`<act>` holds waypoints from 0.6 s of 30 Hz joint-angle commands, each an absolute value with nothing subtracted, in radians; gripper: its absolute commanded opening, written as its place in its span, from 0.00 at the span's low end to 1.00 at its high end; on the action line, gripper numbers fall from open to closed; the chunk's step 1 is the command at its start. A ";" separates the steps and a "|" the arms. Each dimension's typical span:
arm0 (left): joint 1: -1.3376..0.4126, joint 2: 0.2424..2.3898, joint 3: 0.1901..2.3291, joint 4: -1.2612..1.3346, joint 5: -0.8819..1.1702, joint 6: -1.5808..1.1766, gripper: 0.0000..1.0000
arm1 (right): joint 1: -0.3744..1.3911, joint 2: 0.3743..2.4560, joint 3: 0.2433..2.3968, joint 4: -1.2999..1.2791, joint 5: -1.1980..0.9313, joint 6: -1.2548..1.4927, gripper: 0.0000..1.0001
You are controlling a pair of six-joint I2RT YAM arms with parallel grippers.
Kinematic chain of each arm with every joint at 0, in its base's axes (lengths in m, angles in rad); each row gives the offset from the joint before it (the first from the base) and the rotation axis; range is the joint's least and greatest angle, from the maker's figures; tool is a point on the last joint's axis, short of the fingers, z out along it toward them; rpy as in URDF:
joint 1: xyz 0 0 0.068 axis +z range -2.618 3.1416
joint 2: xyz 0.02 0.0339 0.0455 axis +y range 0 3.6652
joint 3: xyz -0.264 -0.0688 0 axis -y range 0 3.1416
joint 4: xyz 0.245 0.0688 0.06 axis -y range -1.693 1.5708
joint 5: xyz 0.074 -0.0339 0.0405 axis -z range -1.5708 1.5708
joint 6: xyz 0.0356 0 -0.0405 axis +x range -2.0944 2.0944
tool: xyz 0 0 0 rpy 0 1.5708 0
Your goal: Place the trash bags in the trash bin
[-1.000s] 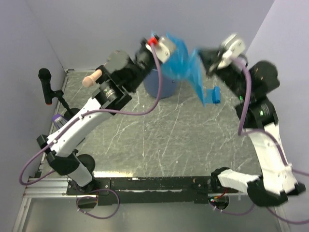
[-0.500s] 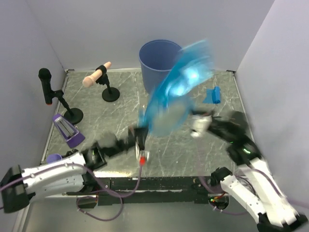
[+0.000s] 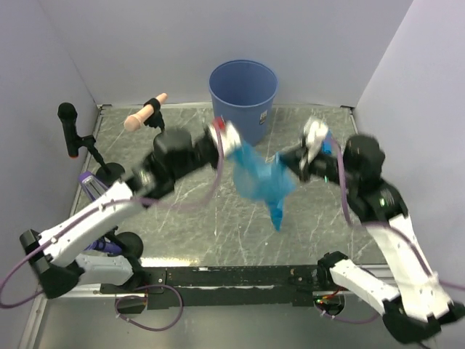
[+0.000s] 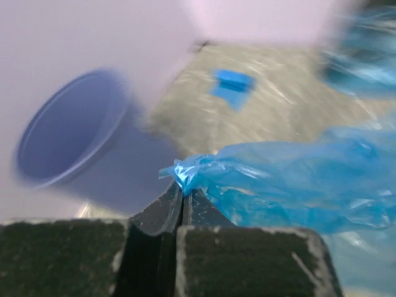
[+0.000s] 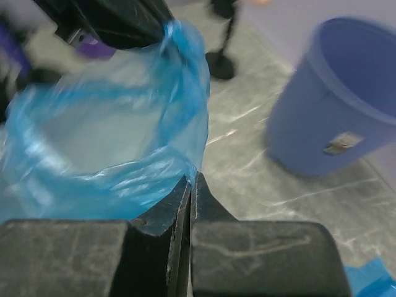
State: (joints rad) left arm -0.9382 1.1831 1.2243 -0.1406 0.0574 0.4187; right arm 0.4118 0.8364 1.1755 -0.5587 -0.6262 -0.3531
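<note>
A thin bright-blue trash bag (image 3: 260, 182) hangs over the middle of the table, stretched between my two grippers. My left gripper (image 3: 235, 147) is shut on one bunched edge of the trash bag (image 4: 278, 179), pinched at the fingertips of the left gripper (image 4: 182, 187). My right gripper (image 3: 292, 161) is shut on the opposite edge of the trash bag (image 5: 105, 167), which the right gripper (image 5: 192, 180) holds with its mouth gaping. The round blue trash bin (image 3: 243, 89) stands upright at the back, apart from the bag; the trash bin (image 5: 337, 99) is also close to my right wrist. A small blue packet (image 4: 232, 83) lies on the table.
A black microphone on a stand (image 3: 68, 122) and a peach-coloured handle on a stand (image 3: 145, 111) occupy the back left. A purple object (image 3: 93, 186) sits at the left edge. Walls close in on the left, back and right.
Both arms have swung fast with the bag: from high beside the bin, back toward the near edge, and now out over mid-table. Both grips have held throughout.
</note>
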 commanded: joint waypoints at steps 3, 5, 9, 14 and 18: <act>-0.720 1.523 1.870 -0.477 -0.124 0.103 0.01 | 0.319 1.181 1.639 -0.413 -0.305 -0.186 0.00; -0.692 1.648 2.174 -0.491 -0.153 0.178 0.01 | 0.270 1.326 1.905 -0.411 -0.273 -0.170 0.00; -0.712 1.735 2.487 -0.164 -0.176 0.424 0.01 | 0.252 1.433 2.268 -0.223 -0.251 -0.218 0.00; -0.918 1.488 2.061 0.486 0.039 0.869 0.01 | 0.337 1.168 1.949 0.294 -0.544 -0.400 0.00; -1.121 1.275 1.631 0.514 0.080 1.095 0.01 | 0.445 0.913 1.542 0.157 -0.652 -0.581 0.00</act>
State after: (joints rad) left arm -0.9756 1.4708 1.9446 0.2806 -0.0231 0.7723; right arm 0.3740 1.1385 1.8259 0.0776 -0.4801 -0.3832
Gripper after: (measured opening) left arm 0.012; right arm 0.004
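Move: I already hold the blue trash bag up in the air, its rim pinched in both hands. Its middle is about 7 cm right and 10 below my left hand, 6 left and 10 below my right. The trash bin stands some 33 cm ahead, 3 right and 20 below my left hand; from my right hand, 37 ahead and 10 left. The blue roll lies 30 ahead of my right hand, 21 right, 35 down. I fling the trash bag upward with both hands together, in a fast arc: up about 33 cm in all, sweeping forward some 16 cm towards the bin at first, then drawing back as they keep rising. The hands spread a few centimetres and the fingertips tilt up roughly 50 degrees, staying shut on the rim. ##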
